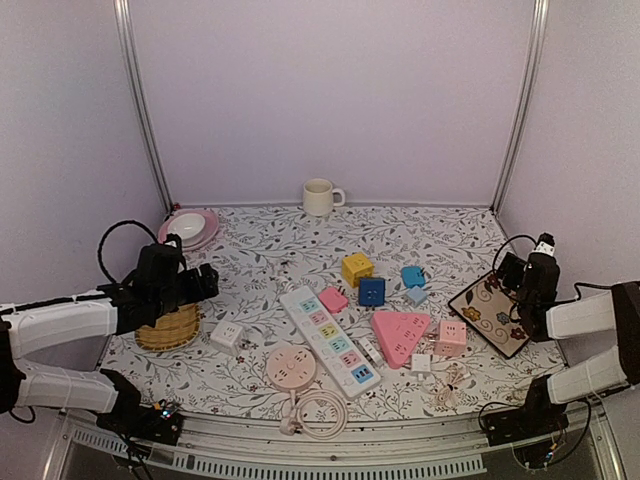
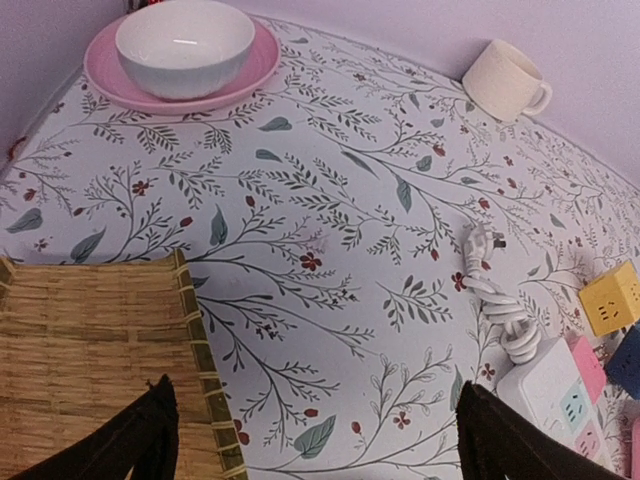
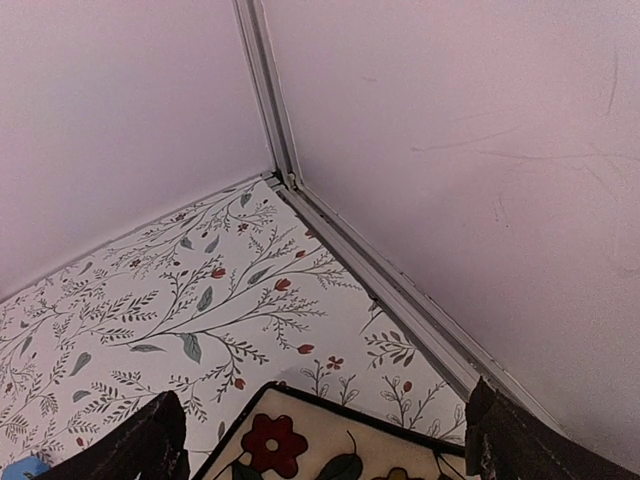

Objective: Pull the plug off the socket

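Observation:
A long white power strip [image 1: 330, 338] with coloured sockets lies at the table's middle; its far end shows in the left wrist view [image 2: 558, 392]. A pink plug block [image 1: 333, 299] sits at that far end, also seen in the left wrist view [image 2: 585, 366]. I cannot tell if it is plugged in. My left gripper [image 1: 205, 281] is open and empty, hovering by the woven mat's [image 2: 90, 340] edge, well left of the strip [image 2: 315, 430]. My right gripper [image 1: 515, 271] is open and empty above a floral tile [image 3: 330, 445] at the far right.
Yellow [image 1: 356, 268], blue [image 1: 371, 291] and light-blue [image 1: 412, 276] cube sockets, a pink triangular socket [image 1: 400, 335], a pink cube [image 1: 451, 337], a white cube [image 1: 226, 335] and a round pink socket [image 1: 291, 366] surround the strip. A bowl on a pink plate [image 1: 189, 228] and a mug [image 1: 319, 197] stand at the back.

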{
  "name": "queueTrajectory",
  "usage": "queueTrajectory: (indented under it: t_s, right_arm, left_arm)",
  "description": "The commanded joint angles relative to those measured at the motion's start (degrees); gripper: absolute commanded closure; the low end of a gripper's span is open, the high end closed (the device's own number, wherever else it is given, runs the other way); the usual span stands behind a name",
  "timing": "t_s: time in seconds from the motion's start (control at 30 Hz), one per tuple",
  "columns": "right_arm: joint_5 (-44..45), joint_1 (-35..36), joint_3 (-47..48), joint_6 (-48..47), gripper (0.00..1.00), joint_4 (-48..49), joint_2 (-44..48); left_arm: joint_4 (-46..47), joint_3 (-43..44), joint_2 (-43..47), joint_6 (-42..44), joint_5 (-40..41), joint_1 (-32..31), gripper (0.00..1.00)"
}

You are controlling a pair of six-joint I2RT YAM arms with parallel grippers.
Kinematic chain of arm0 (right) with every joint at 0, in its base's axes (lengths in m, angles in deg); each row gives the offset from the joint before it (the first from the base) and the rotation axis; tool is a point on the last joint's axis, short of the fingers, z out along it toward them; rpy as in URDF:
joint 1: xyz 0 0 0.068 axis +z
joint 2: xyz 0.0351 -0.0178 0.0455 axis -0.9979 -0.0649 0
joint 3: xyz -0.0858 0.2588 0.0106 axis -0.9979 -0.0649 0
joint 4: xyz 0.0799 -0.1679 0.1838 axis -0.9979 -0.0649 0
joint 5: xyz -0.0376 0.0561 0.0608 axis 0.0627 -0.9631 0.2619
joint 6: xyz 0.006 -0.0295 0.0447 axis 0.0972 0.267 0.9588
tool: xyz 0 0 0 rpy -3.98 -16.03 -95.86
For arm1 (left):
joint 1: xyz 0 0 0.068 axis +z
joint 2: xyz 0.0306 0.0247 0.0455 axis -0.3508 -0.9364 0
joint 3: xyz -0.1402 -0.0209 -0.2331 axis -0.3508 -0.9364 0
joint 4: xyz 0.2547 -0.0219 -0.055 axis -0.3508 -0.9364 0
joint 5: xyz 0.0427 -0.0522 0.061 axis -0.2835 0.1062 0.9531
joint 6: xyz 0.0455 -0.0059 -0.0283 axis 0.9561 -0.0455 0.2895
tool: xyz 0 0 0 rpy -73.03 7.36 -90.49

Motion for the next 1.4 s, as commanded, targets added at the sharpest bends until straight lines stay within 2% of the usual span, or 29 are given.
queueTrajectory:
  t_s: [0.0,0.37,0.53,0.6,0.7,0.73,0.83,1.0,1.13,1.33,1.37]
  right_arm:
    - [-0.41,-0.06,-2.39,-5.04,0.01,18.22,-2.51]
    - [-18.90,0.02,-3.14,-15.67,0.01,25.61,-5.07]
    - [-20.26,0.20,-9.30,-19.64,0.01,49.36,-16.01]
    - [-20.40,0.16,-7.18,-18.93,0.01,41.09,-13.82]
    - [-19.55,0.13,-5.52,-18.71,0.01,39.13,-14.34]
    - [-19.42,0.15,-5.72,-18.50,0.01,40.07,-14.60]
    - [-19.48,0.14,-5.90,-18.69,0.01,40.35,-14.69]
    - [-19.40,0.17,-5.79,-18.66,0.01,40.33,-14.70]
    - [-19.44,0.15,-5.80,-18.69,0.01,40.30,-14.70]
    - [-19.48,0.15,-6.18,-18.74,0.01,40.88,-14.70]
    - [-19.50,0.19,-6.15,-18.74,0.01,40.99,-14.70]
  left_arm:
    - [4.71,-1.82,0.25,2.71,0.91,1.78,0.03]
    - [12.85,-3.65,-0.67,9.20,0.36,3.78,0.03]
    - [16.53,-4.32,-0.92,13.64,0.84,5.55,0.03]
    - [18.29,-4.48,-1.45,15.29,1.58,6.50,0.03]
    - [21.18,-4.50,-2.60,15.18,-1.88,10.24,0.03]
    - [22.25,-4.27,-3.02,15.77,-5.20,11.70,0.03]
    - [24.12,-2.40,-4.49,20.49,-10.24,15.63,0.03]
    - [26.78,-1.03,-7.02,24.61,-6.55,20.31,0.03]
    - [35.92,-3.61,-9.29,29.58,-2.08,21.90,0.03]
    - [60.52,-13.07,-14.40,36.71,4.50,21.95,0.03]
    - [67.30,-14.70,-15.75,37.25,4.71,22.04,0.03]
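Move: To the left hand's right lies the emptied white socket strip, about 35 cm across, 14 cm nearer the base and 12 cm below; the bamboo basket is some 13 cm to this hand's left and 4 cm back, the white bowl about 16 cm left and 28 cm ahead. From the right hand the strip lies roughly 49 cm left, 18 cm back and 12 cm lower, with the flowered tray 8 cm back and 1 cm right. Backing away from the strip with open, empty fingers, the left hand swings about 12 cm left and 6 cm forward over the basket towards the bowl, tipping upward as its left side rises some 20 degrees. The right hand shifts 5 cm left and slightly up above the tray, bobbing up, down and up, turning counter-clockwise, tipping up and lowering its left side, then stays there. Neither touches anything. ##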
